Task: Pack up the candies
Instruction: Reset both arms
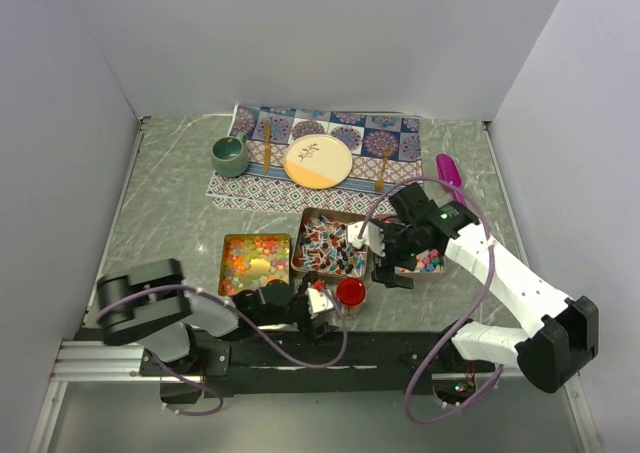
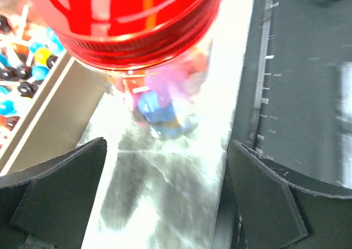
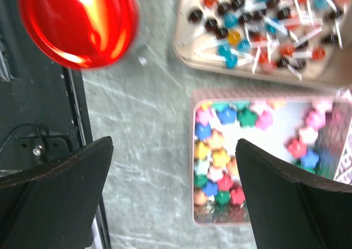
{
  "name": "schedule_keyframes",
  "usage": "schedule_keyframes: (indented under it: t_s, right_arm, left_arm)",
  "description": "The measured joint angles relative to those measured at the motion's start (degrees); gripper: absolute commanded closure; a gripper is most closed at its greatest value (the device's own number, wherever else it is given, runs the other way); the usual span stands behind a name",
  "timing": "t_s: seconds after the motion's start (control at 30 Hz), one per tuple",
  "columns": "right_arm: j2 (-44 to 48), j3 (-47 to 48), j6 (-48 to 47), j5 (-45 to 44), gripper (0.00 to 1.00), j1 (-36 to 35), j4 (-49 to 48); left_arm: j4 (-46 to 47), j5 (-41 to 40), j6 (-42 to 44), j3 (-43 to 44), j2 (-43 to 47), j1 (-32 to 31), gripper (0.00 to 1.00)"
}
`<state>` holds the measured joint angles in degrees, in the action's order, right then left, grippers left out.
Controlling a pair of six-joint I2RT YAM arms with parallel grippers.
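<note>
The candies lie in three trays: orange-yellow-red gummies [image 1: 255, 263] on the left, red-blue-black lollipops in the middle, and star-like pieces [image 1: 428, 263] on the right. A clear jar [image 2: 159, 103] with a red lid [image 1: 350, 292] holds a few candies and stands near the table's front edge. My left gripper [image 1: 322, 303] is open just left of the jar, which sits beyond its fingertips [image 2: 60, 188]. Open too, my right gripper [image 1: 378, 253] hovers over the left edge of the star tray [image 3: 193, 166], with nothing between its fingers [image 3: 297, 199].
A purple scoop [image 1: 449, 168] lies at the back right. A patterned placemat [image 1: 330, 133] at the back carries a plate [image 1: 318, 160], a green mug [image 1: 229, 154] and wooden cutlery. White walls close in the table on three sides. A black rail [image 2: 297, 95] runs along the front.
</note>
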<state>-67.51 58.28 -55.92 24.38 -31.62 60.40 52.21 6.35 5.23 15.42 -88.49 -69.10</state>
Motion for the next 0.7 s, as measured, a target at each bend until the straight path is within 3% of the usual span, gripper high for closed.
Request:
schedule_keyframes:
  t_s: [0.23, 0.37, 0.53, 0.6, 0.7]
  right_arm:
    - [0.59, 5.09, 6.27, -1.55, 0.0, 6.54, 1.05]
    - [0.44, 11.91, 20.22, -7.23, 0.0, 13.6, -5.75]
    - [-1.14, 14.82, 42.03, -16.11, 0.0, 28.11, -14.56]
    - [-2.14, 14.78, 50.25, -21.05, 0.0, 33.88, -16.2]
    - [-2.78, 14.75, 57.88, -28.04, 0.0, 39.21, -17.44]
  left_arm:
    - [-14.53, 4.31, 0.31, 1.53, 21.73, 1.09, 0.03]
    - [-30.38, 2.14, 2.14, 8.81, 35.71, 2.45, 0.03]
    - [-41.31, -6.93, 6.91, 15.08, 50.86, 5.92, 0.03]
    - [-42.27, -12.22, 9.86, 16.72, 53.64, 10.32, 0.03]
    - [-41.72, -16.83, 13.35, 17.62, 54.66, 22.95, 0.03]
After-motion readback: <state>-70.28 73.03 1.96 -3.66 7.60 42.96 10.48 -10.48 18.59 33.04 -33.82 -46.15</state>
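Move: Just off the closed jar, the left hand has it roughly 4 cm to the right at its own height; the lollipop tin is about 17 cm ahead, 1 cm left, and the gummy tin 12 cm ahead, 18 cm left, both slightly lower. From the right hand the jar is 5 cm back, 10 cm left and 8 cm down; the star-candy tin is 11 cm ahead, 4 cm right, and the purple scoop 27 cm ahead, 15 cm right, both some 12 cm below. Climbing first almost straight up beside the jar, the left hand rises nearly 30 cm in all, then swings left and forward towards above the gummy tin, turning counter-clockwise and tipping up. The right hand sweeps right, forward and up, away from the jar towards the purple scoop, turning some 100 degrees clockwise. Both grippers stay wide open and end clear of everything. ##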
